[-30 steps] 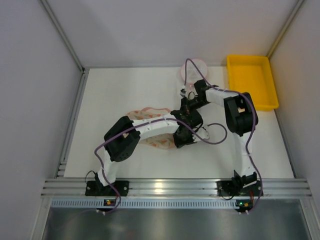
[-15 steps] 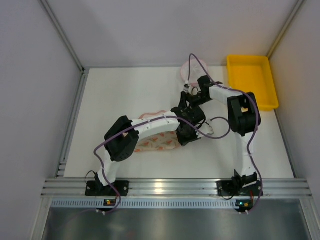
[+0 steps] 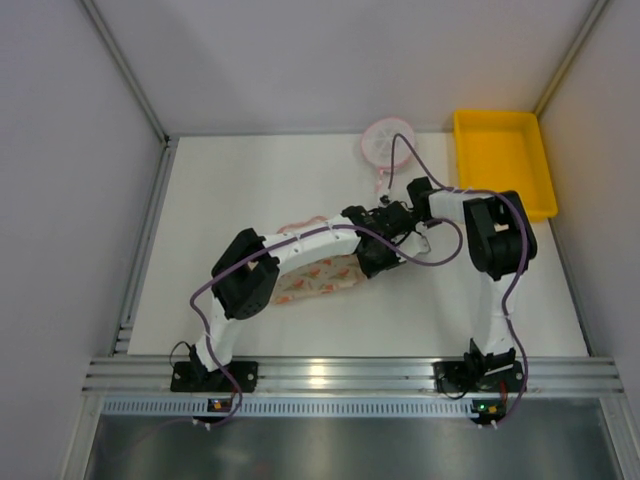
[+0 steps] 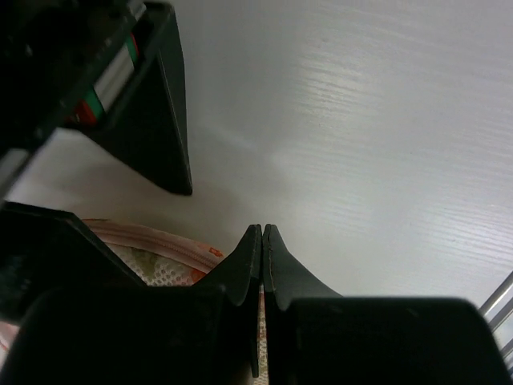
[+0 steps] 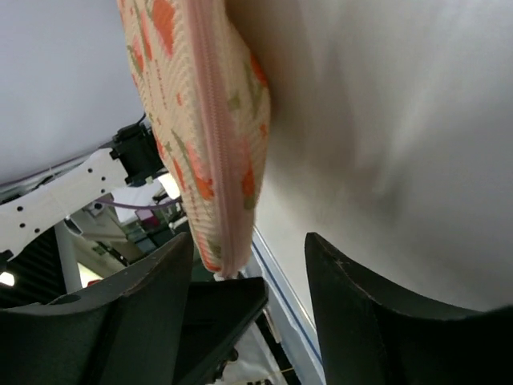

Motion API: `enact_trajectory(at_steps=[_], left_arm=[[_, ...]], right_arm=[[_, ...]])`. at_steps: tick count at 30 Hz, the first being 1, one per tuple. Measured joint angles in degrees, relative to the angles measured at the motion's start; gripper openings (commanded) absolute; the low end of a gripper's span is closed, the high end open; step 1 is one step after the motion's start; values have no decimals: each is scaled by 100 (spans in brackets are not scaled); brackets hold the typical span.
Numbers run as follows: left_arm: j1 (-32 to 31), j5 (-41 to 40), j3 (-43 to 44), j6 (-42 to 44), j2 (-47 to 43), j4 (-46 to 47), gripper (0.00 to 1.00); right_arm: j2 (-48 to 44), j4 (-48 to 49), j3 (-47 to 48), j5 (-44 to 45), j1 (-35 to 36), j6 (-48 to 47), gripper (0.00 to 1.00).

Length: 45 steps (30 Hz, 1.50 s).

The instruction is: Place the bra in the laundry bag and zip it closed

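The laundry bag [image 3: 318, 281], cream mesh with pink-red speckles, lies at mid-table under my left forearm. In the right wrist view the laundry bag [image 5: 200, 120] shows edge-on, its pink zip line running down to a corner. My left gripper [image 3: 377, 257] is shut at that right corner; in its own view the left gripper [image 4: 262, 232] has its jaws pressed together with mesh [image 4: 156, 261] showing in the slit. My right gripper [image 3: 390, 215] hovers just beyond, and the right gripper [image 5: 248, 277] is open, with the bag's edge between its jaws. The bra is hidden.
A yellow tray [image 3: 502, 160] sits at the far right corner. A small round white mesh disc with a pink rim [image 3: 388, 142] lies at the back centre. Grey walls surround the table, and an aluminium rail [image 3: 330, 375] runs along the near edge.
The right gripper went from shut to open and moved toward the left gripper. The bag kept about the same spread shape, and the left gripper shifted slightly away.
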Motion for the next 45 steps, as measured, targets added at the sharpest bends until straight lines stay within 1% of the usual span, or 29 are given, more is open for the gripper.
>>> enact_trajectory(at_steps=[2, 3, 5, 6, 7, 8, 13, 18, 21, 27, 28, 30, 31, 32, 34, 35, 36, 38, 42, 45], left_arm=[[0, -42, 28, 31, 31, 24, 0], [0, -59, 37, 68, 46, 31, 0], [0, -103, 37, 114, 68, 42, 0], [-2, -122, 37, 133, 70, 46, 0], [-2, -138, 37, 146, 70, 52, 0], [-4, -142, 37, 162, 70, 70, 0], [11, -129, -149, 243, 50, 227, 0], [2, -35, -955, 391, -243, 461, 0], [0, -35, -1451, 557, -564, 750, 0], [0, -46, -2162, 870, -1080, 1261, 0], [0, -44, -2223, 896, -1121, 1311, 14], [-2, -20, -2277, 949, -1172, 1333, 26], [-9, 9, -2293, 940, -1193, 1305, 47], [-15, 42, -2293, 944, -1209, 1250, 61], [-26, 166, -2293, 876, -1263, 1019, 66], [-35, 214, -2293, 844, -1303, 922, 83], [-31, 280, -2293, 852, -1351, 833, 85], [46, 382, -2295, 761, -1519, 717, 98], [595, 437, -2323, 503, -2096, 737, 99], [1193, 260, -2317, 186, -2516, 852, 99]], right_arm=[[0, 79, 4, -116, 140, 46, 48], [0, 109, 4, -164, 201, 76, 38], [11, 136, 7, -234, 258, 114, 24], [17, 140, 9, -254, 269, 125, 11], [22, 140, 20, -260, 271, 127, 3], [46, 122, 55, -269, 280, 146, 0], [219, -2, 398, -256, 280, 96, 0], [411, -295, 772, -129, 260, -142, 0], [553, -680, 1021, 35, 302, -407, 0], [678, -1215, 1255, 232, 319, -780, 0], [678, -1263, 1257, 249, 319, -824, 0], [680, -1333, 1285, 286, 321, -879, 0], [678, -1327, 1300, 308, 315, -901, 0], [678, -1322, 1335, 337, 310, -918, 0], [678, -1226, 1408, 404, 282, -935, 0], [667, -1182, 1436, 437, 260, -935, 0], [654, -1117, 1438, 466, 236, -927, 0], [616, -973, 1425, 518, 188, -885, 0], [313, -352, 1008, 632, 153, -505, 0], [166, 63, 739, 710, 153, -175, 0]])
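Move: The laundry bag's zipped edge stands between the right hand's open fingers, about 2 cm to the left of the hand, 1 cm back and 1 cm higher; the spot lies some 2 cm ahead and 2 cm left of the shut left fingers, level with them. From the left hand the bag's middle is roughly 12 cm left, 1 cm ahead and 4 cm lower, and the round net bag 27 cm ahead, 2 cm right, 6 cm lower. Slip the right gripper about 2 cm left and shut it on the bag's zipped edge, then keep that pinch, easing forward near the end. With the left fingers still shut at the zipped corner, draw left, back and slightly down, some 5 cm away from the right gripper, open wide, then lift up, forward and left over the bag. ##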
